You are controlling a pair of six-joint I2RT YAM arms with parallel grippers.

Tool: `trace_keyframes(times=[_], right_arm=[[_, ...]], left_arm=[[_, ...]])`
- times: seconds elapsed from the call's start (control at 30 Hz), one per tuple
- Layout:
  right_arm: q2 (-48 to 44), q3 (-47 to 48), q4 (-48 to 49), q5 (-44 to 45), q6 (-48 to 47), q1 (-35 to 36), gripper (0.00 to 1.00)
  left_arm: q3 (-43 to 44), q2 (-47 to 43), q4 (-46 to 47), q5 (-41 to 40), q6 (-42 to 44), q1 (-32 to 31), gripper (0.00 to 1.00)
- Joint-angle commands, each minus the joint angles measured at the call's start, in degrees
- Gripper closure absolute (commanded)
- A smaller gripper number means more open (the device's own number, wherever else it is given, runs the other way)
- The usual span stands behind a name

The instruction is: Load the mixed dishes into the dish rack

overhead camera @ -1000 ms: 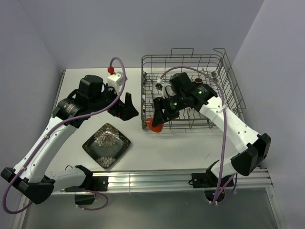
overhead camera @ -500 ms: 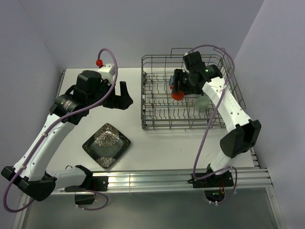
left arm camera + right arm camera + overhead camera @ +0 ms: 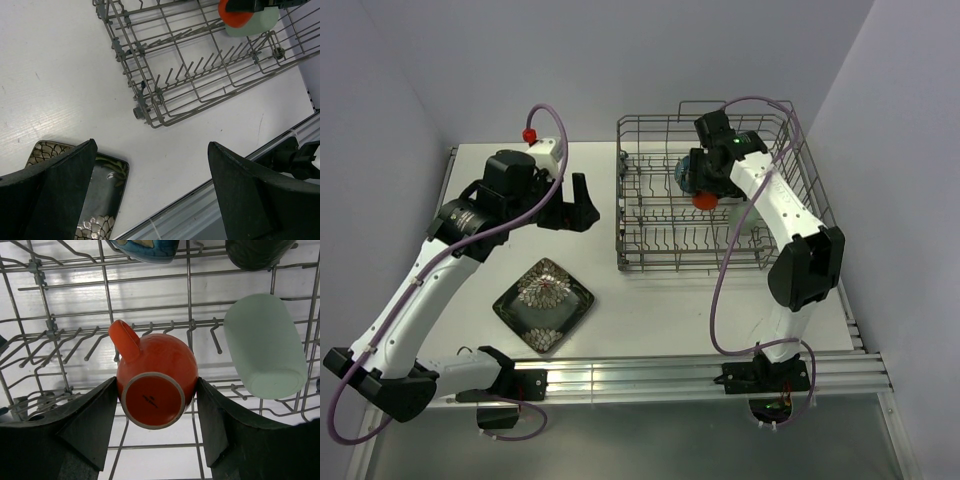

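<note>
My right gripper (image 3: 157, 400) is shut on the small orange cup (image 3: 156, 377), held upside down over the tines inside the grey wire dish rack (image 3: 650, 262); the cup shows in the top view (image 3: 704, 200) under the gripper (image 3: 705, 178). The pale green cup (image 3: 264, 347) lies on its side in the rack to the right, also in the left wrist view (image 3: 254, 22). A dark bowl (image 3: 257, 251) and a blue-rimmed dish (image 3: 145, 249) sit at the rack's far side. The dark square leaf-patterned plate (image 3: 543, 305) lies on the table at front left. My left gripper (image 3: 580, 205) is open and empty above the table, left of the rack.
The white table (image 3: 670, 310) ends at a metal rail (image 3: 650, 380) in front. Purple cables (image 3: 545, 130) loop above both arms. The rack's raised wire handles (image 3: 702, 104) stand at its far side. Walls close in on the left and right.
My right gripper carried the orange cup from the rack's front left corner down and into the rack's middle. My left gripper shifted slightly and stayed open.
</note>
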Motion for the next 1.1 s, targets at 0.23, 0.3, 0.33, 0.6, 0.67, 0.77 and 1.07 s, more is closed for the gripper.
trace_keyframes(times=[0.23, 0.3, 0.33, 0.6, 0.67, 0.77, 1.07], right_arm=[[0.54, -2.67, 4.42, 0.35, -1.31, 0.0, 1.0], [0.71, -3.28, 5.29, 0.26, -1.4, -0.08, 1.0], [0.71, -3.89, 5.56, 0.26, -1.4, -0.08, 1.0], [3.08, -3.73, 6.7, -0.62, -1.4, 0.62, 1.0], [3.79, -3.9, 7.05, -0.62, -1.49, 0.71, 1.0], [4.58, -3.81, 7.58, -0.62, -1.84, 0.71, 1.0], [6.6, -4.52, 9.07, -0.44, -2.02, 0.71, 1.0]], left_arm=[[-1.07, -0.88, 1.13, -0.14, -0.46, 0.15, 0.01], [-1.07, -0.79, 1.05, -0.23, -0.28, 0.06, 0.01], [-1.07, -0.79, 0.96, -0.23, -0.28, 0.15, 0.01], [-1.07, -0.27, 0.52, -0.49, -0.11, 0.15, 0.01], [-0.99, -0.09, 0.43, -0.49, -0.11, 0.06, 0.01], [-0.81, 0.09, 0.08, -0.67, -0.11, 0.15, 0.01], [-1.25, 0.09, -0.18, -0.93, -0.55, 0.15, 0.01]])
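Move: Right under the mug that the right hand still grips is its place in the dish rack, some 12 cm below the hand, 2 cm farther out and 1 cm left. From this hand the blue mug stands about 12 cm ahead and 2 cm left, the black mug 11 cm ahead and 9 cm right, the green cup 3 cm ahead and 11 cm right, all about 11 cm lower. From the left hand that rack place is roughly 12 cm ahead, 27 cm right and 24 cm below. Sinking about 6 cm in all, the right hand lowers the upside-down orange mug towards the rack's wires and tines, left of the green cup. It pauses briefly early on, then drifts slightly forward and left as it goes down. The fingers keep their grip on the mug's two sides, and the wrist hardly turns. ##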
